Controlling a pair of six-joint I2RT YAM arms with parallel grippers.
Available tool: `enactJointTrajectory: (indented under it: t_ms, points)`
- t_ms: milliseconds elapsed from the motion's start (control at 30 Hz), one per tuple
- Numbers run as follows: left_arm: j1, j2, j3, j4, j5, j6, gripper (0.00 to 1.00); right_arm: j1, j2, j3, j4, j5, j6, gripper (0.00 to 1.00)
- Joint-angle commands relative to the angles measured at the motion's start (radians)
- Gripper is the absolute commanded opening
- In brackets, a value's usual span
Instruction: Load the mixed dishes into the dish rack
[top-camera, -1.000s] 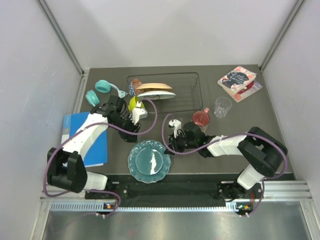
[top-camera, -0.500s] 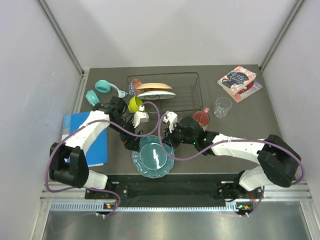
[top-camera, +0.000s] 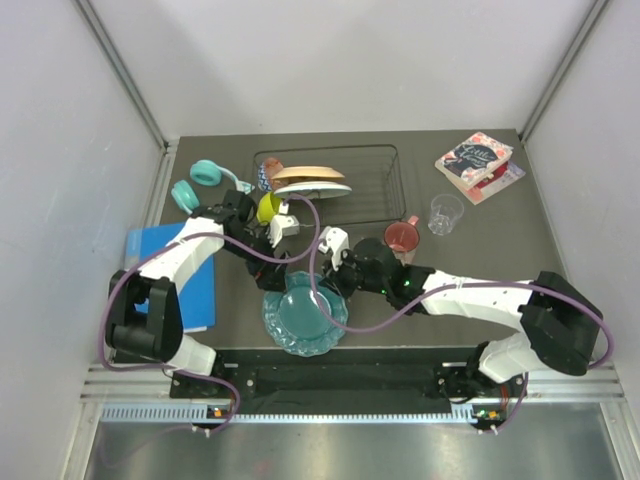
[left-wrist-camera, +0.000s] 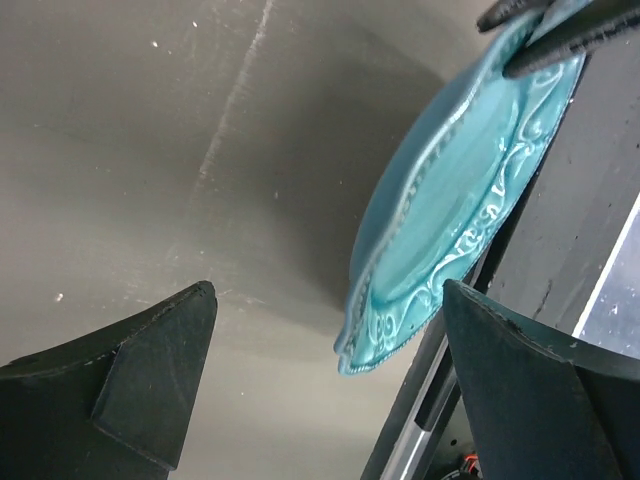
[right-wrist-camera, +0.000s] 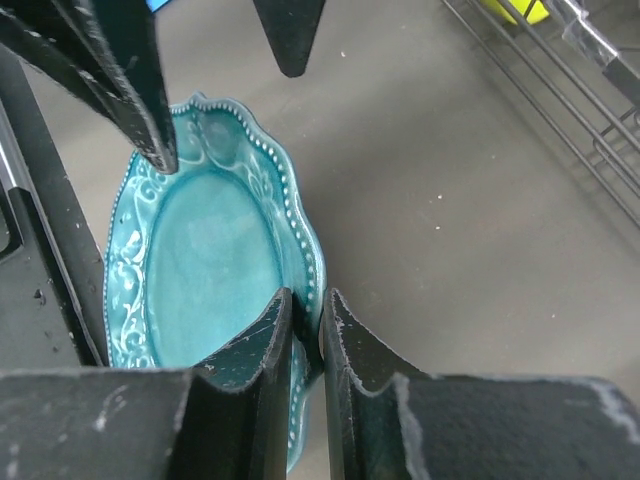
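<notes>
The teal scalloped plate (top-camera: 303, 318) sits near the table's front edge, tilted up on one side. My right gripper (top-camera: 323, 292) is shut on its beaded rim (right-wrist-camera: 310, 300). My left gripper (top-camera: 279, 279) stands open at the plate's upper left, its fingers (left-wrist-camera: 150, 370) wide apart and clear of the plate (left-wrist-camera: 450, 210). The black wire dish rack (top-camera: 375, 190) holds a cream plate (top-camera: 308, 173) and a white plate (top-camera: 314, 189) on edge. A small yellow-green bowl (top-camera: 268, 207) sits at the rack's left corner. The pink mug (top-camera: 402, 236) stands right of the rack.
A clear glass (top-camera: 446, 213) stands beside the mug, with books (top-camera: 475, 160) at the back right. Teal headphones (top-camera: 200, 180) lie left of the rack and a blue folder (top-camera: 170, 280) lies under my left arm. Both arms crowd the plate.
My left gripper has opened and now stands off the plate. My right gripper has stayed shut on and raised the plate's rim, tilting it up.
</notes>
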Motion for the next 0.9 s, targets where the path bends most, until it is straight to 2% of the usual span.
enactJointTrajectory:
  t_ms: [0,167,400,600,633,733,800,867]
  points:
    - [0.003,0.040,-0.008,0.020,0.101,0.000,0.98,0.037,-0.044,0.074,0.053,0.060,-0.078,0.00]
    - [-0.015,0.087,-0.015,-0.076,0.202,0.079,0.95,0.062,-0.033,0.132,0.066,0.091,-0.130,0.00]
    - [-0.018,0.136,0.024,-0.205,0.236,0.249,0.86,0.073,-0.006,0.197,0.053,0.092,-0.193,0.00]
    - [-0.020,0.184,0.058,-0.269,0.257,0.323,0.54,0.073,0.008,0.228,0.060,0.094,-0.209,0.00]
    - [-0.020,0.186,0.063,-0.269,0.265,0.320,0.44,0.073,0.010,0.231,0.062,0.094,-0.210,0.00]
    - [-0.030,0.192,0.083,-0.282,0.259,0.322,0.28,0.074,0.017,0.243,0.066,0.094,-0.212,0.00]
    - [-0.032,0.184,0.100,-0.296,0.248,0.322,0.11,0.076,0.025,0.252,0.062,0.094,-0.215,0.00]
    - [-0.032,0.149,0.116,-0.302,0.209,0.296,0.00,0.077,0.019,0.249,0.062,0.120,-0.213,0.00]
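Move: The teal plate hangs tilted from the right hand. Its middle lies about 11 cm back and 8 cm right of the open left hand, and a few centimetres lower. The yellow cup stands roughly 16 cm ahead of the left hand. From the right hand, the plate's middle is some 7 cm back and 9 cm left. The dish rack's middle is about 27 cm ahead and 3 cm left of it, with the mug around 13 cm ahead and 17 cm right. The left fingers close from wide open onto the teal plate's far-left rim, taking a pinch there after the hand comes back about 4 cm and slightly right, sinking a little and turning clockwise. Meanwhile the right hand keeps its pinch, raising its part of the rim some 4 cm and easing left as its wrist tips the forward side up. ##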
